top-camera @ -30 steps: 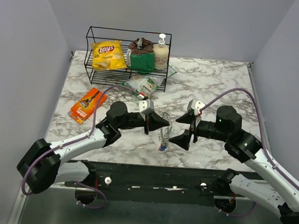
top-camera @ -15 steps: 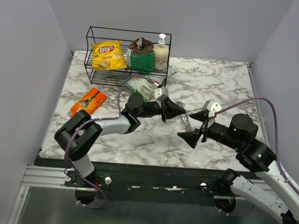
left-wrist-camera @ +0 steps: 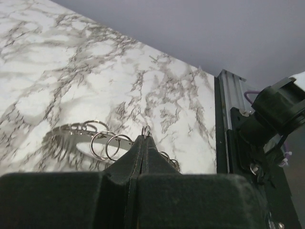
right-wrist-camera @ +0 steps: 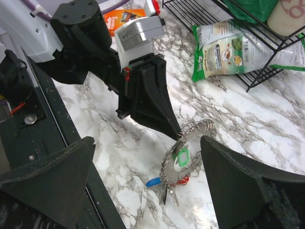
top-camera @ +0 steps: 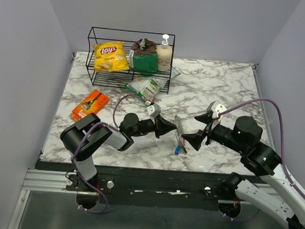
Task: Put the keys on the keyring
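Observation:
The keyring [top-camera: 178, 128] is a silvery coiled loop, tilted up off the marble near the front middle. My left gripper [top-camera: 172, 130] is shut on one coil at its top edge; the left wrist view shows that coil pinched at the gripper's tips [left-wrist-camera: 145, 138], with more coils [left-wrist-camera: 97, 143] behind. In the right wrist view the keyring [right-wrist-camera: 167, 164] hangs from the left gripper [right-wrist-camera: 177, 135]. Three keys hang on it: green head [right-wrist-camera: 181, 156], blue head [right-wrist-camera: 153, 182], red head [right-wrist-camera: 183, 180]. My right gripper [top-camera: 196, 129] stands open just right of the loop, touching nothing.
A black wire rack [top-camera: 92, 52] at the back holds a yellow chip bag [top-camera: 110, 56], a green bag and a soap bottle. A green-and-white packet [top-camera: 144, 86] lies before it, and an orange packet [top-camera: 90, 106] at the left. The table's front edge is close below the keys.
My left gripper has come down toward the table, carrying the keyring with it. The right gripper has stayed open and hardly moved in the last half second.

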Available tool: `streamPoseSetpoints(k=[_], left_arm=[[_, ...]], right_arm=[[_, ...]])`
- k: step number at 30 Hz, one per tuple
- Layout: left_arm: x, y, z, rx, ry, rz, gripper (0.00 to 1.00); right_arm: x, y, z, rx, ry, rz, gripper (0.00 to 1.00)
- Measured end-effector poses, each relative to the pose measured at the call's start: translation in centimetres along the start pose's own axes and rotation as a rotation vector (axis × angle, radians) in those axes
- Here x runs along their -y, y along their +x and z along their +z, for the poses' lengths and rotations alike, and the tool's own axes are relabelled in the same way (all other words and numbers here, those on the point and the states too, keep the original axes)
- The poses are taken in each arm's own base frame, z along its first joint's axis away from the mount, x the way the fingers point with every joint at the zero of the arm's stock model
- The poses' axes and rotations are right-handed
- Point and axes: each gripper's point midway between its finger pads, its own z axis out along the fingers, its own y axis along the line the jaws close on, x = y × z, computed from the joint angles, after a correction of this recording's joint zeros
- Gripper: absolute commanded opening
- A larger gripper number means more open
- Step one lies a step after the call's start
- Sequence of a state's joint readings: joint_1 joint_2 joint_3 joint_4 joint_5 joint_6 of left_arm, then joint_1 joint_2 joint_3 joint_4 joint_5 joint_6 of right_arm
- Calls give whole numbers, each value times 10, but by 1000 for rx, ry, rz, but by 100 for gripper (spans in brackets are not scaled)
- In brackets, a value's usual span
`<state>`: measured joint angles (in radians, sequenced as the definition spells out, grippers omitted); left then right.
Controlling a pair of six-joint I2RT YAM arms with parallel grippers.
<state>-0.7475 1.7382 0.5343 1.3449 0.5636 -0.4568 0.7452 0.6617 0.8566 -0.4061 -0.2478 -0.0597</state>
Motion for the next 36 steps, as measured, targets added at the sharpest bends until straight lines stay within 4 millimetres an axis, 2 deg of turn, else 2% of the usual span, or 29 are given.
streamPoseSetpoints(k=[3, 5, 6, 8, 9, 12, 13, 14, 15, 19, 27, 36], left_arm=[[-2, 9, -15, -12, -53, -7, 3], [-5, 14, -22, -17, -89, -4, 9], [-3, 19, -30, -29, -104, -9, 18], [-3, 24, -39, -37, -141, -8, 24], [-4, 26, -45, -41, -166, -9, 34], [-8, 29, -60, -44, -233, -7, 57], [-10, 29, -65, -49, -259, 1, 61], [-10, 27, -67, -49, -272, 6, 64], [-10, 25, -69, -50, -290, 16, 75], [-12, 11, -76, -38, -351, 51, 99], [-20, -24, -106, 23, -535, 54, 99], [-58, -59, -161, 112, -974, -53, 99]], right_arm=[[0, 2, 2, -8, -1, 2, 100], [1, 3, 4, -16, -1, 4, 100], [1, 5, 5, -21, -2, 6, 100], [1, 7, 7, -31, -5, 9, 100], [1, 9, 9, -38, -7, 12, 100], [0, 13, 11, -53, -12, 21, 100], [0, 15, 12, -57, -14, 22, 100], [0, 16, 13, -60, -16, 23, 100], [-1, 16, 13, -63, -20, 24, 100], [-2, 16, 16, -61, -34, 25, 100], [-4, 17, 23, -66, -52, 36, 100], [-4, 20, 36, -81, -65, 65, 100]])
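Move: The left fingers still pinch the keyring's upper edge; the table spot where it is to lie is about 2 cm back of that hand, 1 cm left and 7 cm down. The blue tag hangs some 9 cm back and 2 cm right, the red tag 5 cm back and 5 cm right, both roughly 6 cm below. The green bag is about 26 cm ahead, 16 cm left. From the right hand, that table spot is around 2 cm ahead, 6 cm left and 20 cm below. Bring the left gripper left and down about 4 cm while opening the fingers wide to let go of the keyring onto the table, then rise and pull away to the left, ending some 18 cm left of the start, slightly forward, the wrist swung about 55 degrees counter-clockwise. Ease the open right gripper a little left and down towards the ring, touching nothing. ##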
